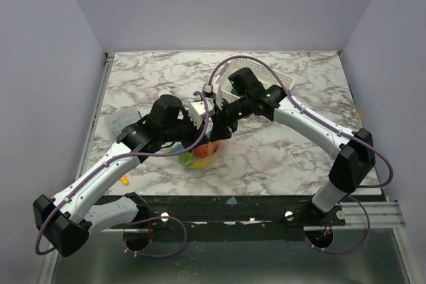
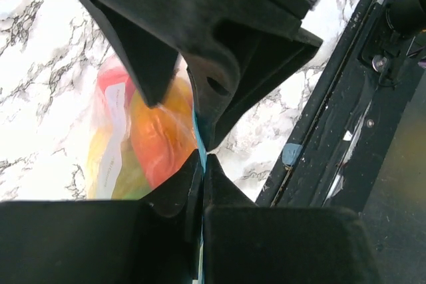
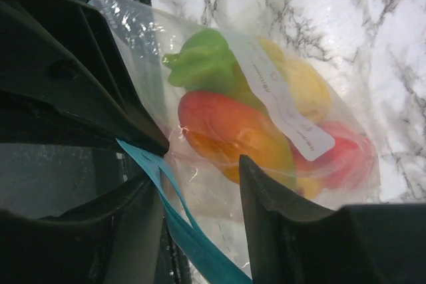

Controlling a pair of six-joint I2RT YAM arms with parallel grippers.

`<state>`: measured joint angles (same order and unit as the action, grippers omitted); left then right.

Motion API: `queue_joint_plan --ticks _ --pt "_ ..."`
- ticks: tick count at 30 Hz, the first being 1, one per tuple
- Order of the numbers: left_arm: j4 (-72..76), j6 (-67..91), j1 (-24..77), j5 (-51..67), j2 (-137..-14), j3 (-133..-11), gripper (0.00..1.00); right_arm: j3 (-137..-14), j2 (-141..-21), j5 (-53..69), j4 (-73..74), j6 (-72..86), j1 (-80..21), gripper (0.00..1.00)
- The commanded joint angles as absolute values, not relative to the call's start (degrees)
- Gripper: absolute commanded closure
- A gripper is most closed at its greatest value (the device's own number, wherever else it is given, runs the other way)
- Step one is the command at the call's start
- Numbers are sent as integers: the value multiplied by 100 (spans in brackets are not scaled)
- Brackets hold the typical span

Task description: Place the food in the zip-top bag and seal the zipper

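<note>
The clear zip-top bag (image 1: pixel 200 154) hangs just over the marble between both grippers. It holds the food: a green piece (image 3: pixel 206 64), an orange-red one (image 3: pixel 226 128), a yellow one (image 3: pixel 303 84) and a red one (image 3: pixel 346 154). My left gripper (image 2: pixel 203 157) is shut on the teal zipper (image 2: pixel 198 134) at the bag's edge. The right gripper (image 3: pixel 196 177) is open, its two fingers straddling the zipper (image 3: pixel 180 224) with a gap on each side. In the left wrist view the right gripper's fingers (image 2: pixel 233 64) come down from above, close to my left fingertips.
A white perforated basket (image 1: pixel 256 78) stands at the back right, behind the right arm. A small orange piece (image 1: pixel 124 179) lies by the left arm near the table's front edge. A clear flat item (image 1: pixel 120 122) lies at the left edge. The black front rail (image 2: pixel 333 131) runs close by.
</note>
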<state>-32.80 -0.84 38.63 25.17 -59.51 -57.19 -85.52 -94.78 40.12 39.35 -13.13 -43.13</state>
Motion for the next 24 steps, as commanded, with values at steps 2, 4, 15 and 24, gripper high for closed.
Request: queue_joint_plan --ticks 2,4,15,24 --pt "-3005 241 3882 2646 -5752 -5722 88 -8217 -9376 4503 3803 -870 -4305 79" --pt "-2748 576 3876 2428 -5544 -5593 71 -7867 -9179 4195 3530 -627 -4305 99" --pt "-764 2221 3824 -76 -2781 -3652 4 -6370 -7959 2659 2518 836 -3921 100" --pt "1982 2184 3819 716 -1664 -1377 4 -6667 -8005 2782 3047 864 -3320 99"
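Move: The zipper already runs between the right hand's half-open fingers, the stretch to pinch being about 2 cm back of that hand, level sideways and 1 cm lower. The left hand still pinches the zipper right at its own pads. From the right hand, the bagged food lies some 5 cm left, 1 cm back and 9 cm below; the basket's middle is roughly 23 cm ahead, 12 cm right and 12 cm below. The zipper passes from the left fingers to the right: the right hand shuts on it while easing back and down about 4 cm, then draws it some 7 cm right and partly forward again, turning about 30 degrees clockwise. The left opens wide, lets go and backs off up and left, then sinks 4 cm, its fingers swinging up towards level and more forward. ##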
